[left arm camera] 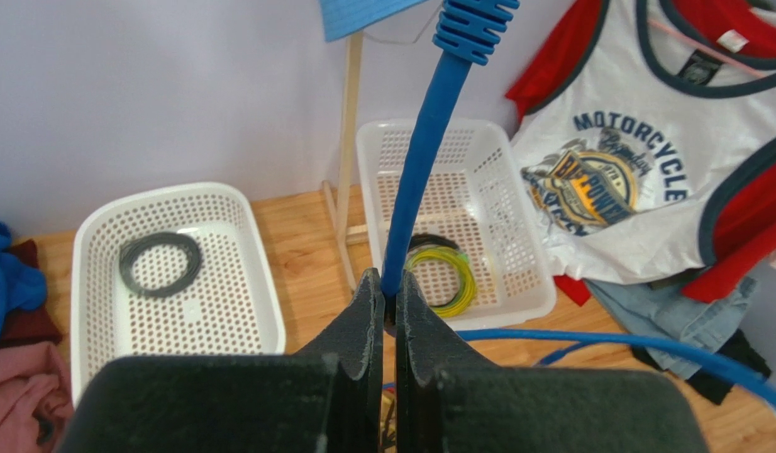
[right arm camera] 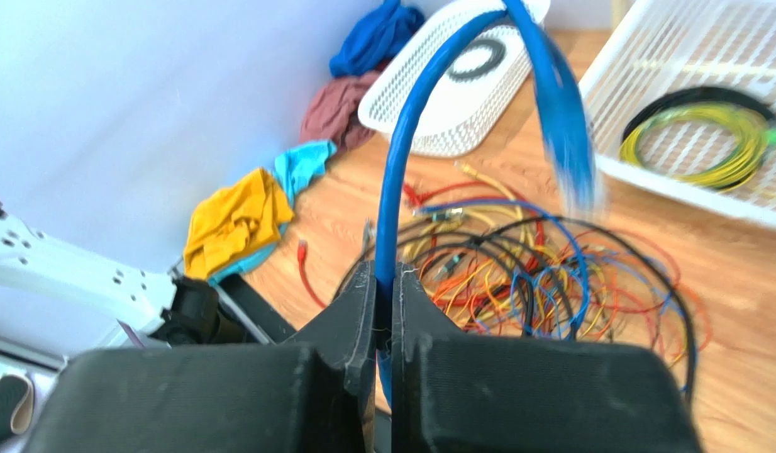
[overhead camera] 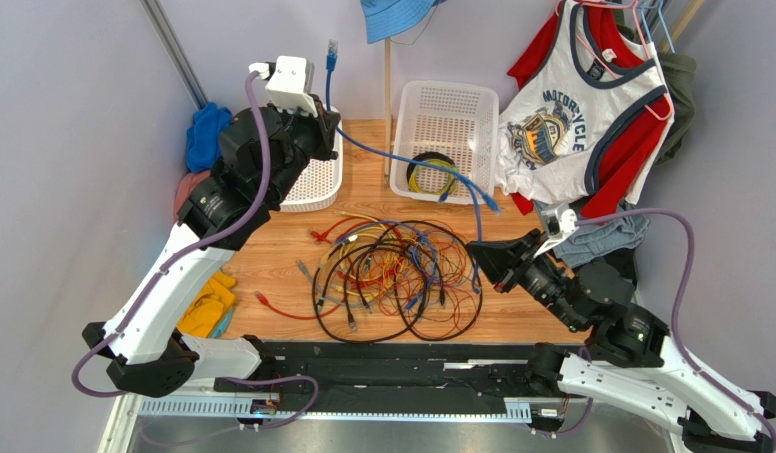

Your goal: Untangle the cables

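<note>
The cables (overhead camera: pixel 394 274) lie as a tangle of black, red, orange, yellow and blue loops on the wooden table. Two thick blue cables are lifted out of it. My left gripper (overhead camera: pixel 328 121) is shut on one cable near its plug end, which sticks straight up. In the left wrist view the jaws (left arm camera: pixel 389 283) pinch the blue cable (left arm camera: pixel 415 160). From there it runs right to a free, hanging end. My right gripper (overhead camera: pixel 477 255) is at the tangle's right edge. In the right wrist view that gripper (right arm camera: pixel 383 274) is also shut on the other blue cable (right arm camera: pixel 401 160).
A white basket (overhead camera: pixel 316 186) at the back left holds a black ring coil (left arm camera: pixel 160 262). A second basket (overhead camera: pixel 448 109) holds a yellow-green coil (overhead camera: pixel 434 175). A wooden stick (overhead camera: pixel 388 94) stands between them. Clothes lie at left (overhead camera: pixel 208 302) and hang at right (overhead camera: pixel 581 113).
</note>
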Tool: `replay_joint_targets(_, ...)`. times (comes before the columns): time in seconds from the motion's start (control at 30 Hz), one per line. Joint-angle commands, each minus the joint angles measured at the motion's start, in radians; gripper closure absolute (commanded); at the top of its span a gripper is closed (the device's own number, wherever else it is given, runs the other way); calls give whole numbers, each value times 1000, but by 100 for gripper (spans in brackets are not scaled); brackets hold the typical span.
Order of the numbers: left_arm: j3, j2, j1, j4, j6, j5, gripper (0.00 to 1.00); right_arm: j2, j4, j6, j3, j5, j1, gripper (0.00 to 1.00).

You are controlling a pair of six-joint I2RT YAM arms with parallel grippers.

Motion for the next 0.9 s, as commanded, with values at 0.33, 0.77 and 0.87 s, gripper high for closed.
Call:
replay_joint_targets(0.33, 80, 9, 31, 13, 42, -96, 100, 75, -48, 65, -232, 25, 7, 100)
replay_joint_targets(0.77, 435, 183, 52, 43, 235, -251, 100, 149, -75, 130, -281, 130, 4, 100)
replay_joint_targets(0.87, 478, 258, 93, 16, 270, -278, 100, 108, -17, 166, -338, 96, 4, 100)
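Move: The long blue cable, pinched just behind its plug in the left hand, is being carried over the left white basket, which lies about 17 cm ahead of that hand, 14 to its left and 45 below. The right white basket is some 20 cm ahead and 20 right of the left hand; the cable pile sits about 10 back, 10 right. From the right hand, still holding a second blue cable, the pile centre is roughly 5 cm ahead, 13 left and 30 below. The left hand's blue cable dips about 3 cm, then is drawn up to finish 11 cm above where it began and 6 cm further left, the wrist tipping up and turning counter-clockwise, away from the pile. Meanwhile the second blue cable is lowered some 18 cm by the right hand towards the pile's right side, the wrist tipping down nearly 30 degrees; both grips stay shut. ##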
